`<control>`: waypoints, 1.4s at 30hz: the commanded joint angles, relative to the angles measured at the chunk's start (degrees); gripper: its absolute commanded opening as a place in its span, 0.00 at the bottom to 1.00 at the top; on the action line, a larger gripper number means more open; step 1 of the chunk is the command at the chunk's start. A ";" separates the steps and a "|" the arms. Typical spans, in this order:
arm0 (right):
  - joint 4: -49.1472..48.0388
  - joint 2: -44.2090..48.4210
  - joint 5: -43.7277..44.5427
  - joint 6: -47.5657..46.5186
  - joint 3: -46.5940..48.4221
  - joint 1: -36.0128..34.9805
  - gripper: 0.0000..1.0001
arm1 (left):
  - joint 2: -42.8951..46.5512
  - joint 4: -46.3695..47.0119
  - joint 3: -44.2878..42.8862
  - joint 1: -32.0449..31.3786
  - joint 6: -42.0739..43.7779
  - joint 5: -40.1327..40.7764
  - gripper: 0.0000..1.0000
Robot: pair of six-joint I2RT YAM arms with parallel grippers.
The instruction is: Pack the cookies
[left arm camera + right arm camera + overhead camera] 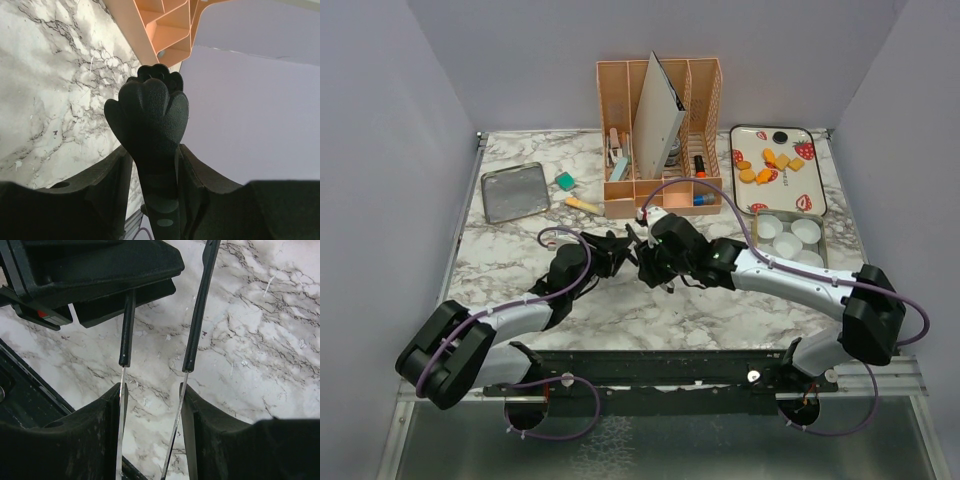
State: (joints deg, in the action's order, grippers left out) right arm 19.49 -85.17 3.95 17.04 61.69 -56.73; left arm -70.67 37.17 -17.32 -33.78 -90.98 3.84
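Observation:
Several orange-yellow cookies (769,165) lie on a strawberry-print tray (810,185) at the back right, far from both grippers. The grippers meet at the table's middle. My left gripper (623,246) (154,152) is shut around the black scalloped heads of a pair of tongs (150,107). My right gripper (657,268) (152,390) grips the same tongs (125,325) by the two thin metal arms, one against each finger. The arms are still spread apart. The tongs hold nothing.
A metal tin (760,215) with white paper cups (790,237) sits in front of the strawberry tray. A peach desk organizer (660,135) stands at the back centre. A tin lid (515,191), a teal eraser (565,181) and a yellow marker (583,204) lie at the back left.

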 commanded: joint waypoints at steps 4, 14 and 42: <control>-0.58 3.85 1.23 -0.37 2.39 -0.58 0.48 | -1.06 -1.66 1.45 -0.15 -0.18 -0.41 0.45; 8.08 6.71 8.95 -0.42 4.64 -0.58 0.47 | 14.36 -14.74 0.18 -0.06 10.82 7.93 0.74; 31.60 -2.89 23.50 -1.25 22.39 21.25 0.48 | 40.89 -38.46 -19.97 0.03 82.93 25.50 0.87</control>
State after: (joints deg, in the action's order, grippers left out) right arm 48.14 -85.71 25.45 16.80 81.43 -39.81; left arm -28.88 -1.74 -36.51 -33.82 -17.54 32.34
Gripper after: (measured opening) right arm 0.483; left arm 0.865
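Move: The orange cookies on the strawberry tray lie some 38 cm ahead of the right hand and 37 cm to its right, about 12 cm below. The box of paper cups is about 15 cm ahead and 40 cm right; the organizer's middle is 33 cm ahead, 6 cm right. The left fingers are around the tongs' shafts, their heads about 2 cm ahead and 3 cm left of that hand. The left fingers open and let go of the tongs' black shafts, and that hand backs off up some 18 cm and left 16 cm, rolling and tipping upward. The right keeps its pinch on the steel legs, first lifting, then carrying the tongs right about 15 cm and forward 10 cm towards the cookie tray, turning about 30 degrees clockwise. ##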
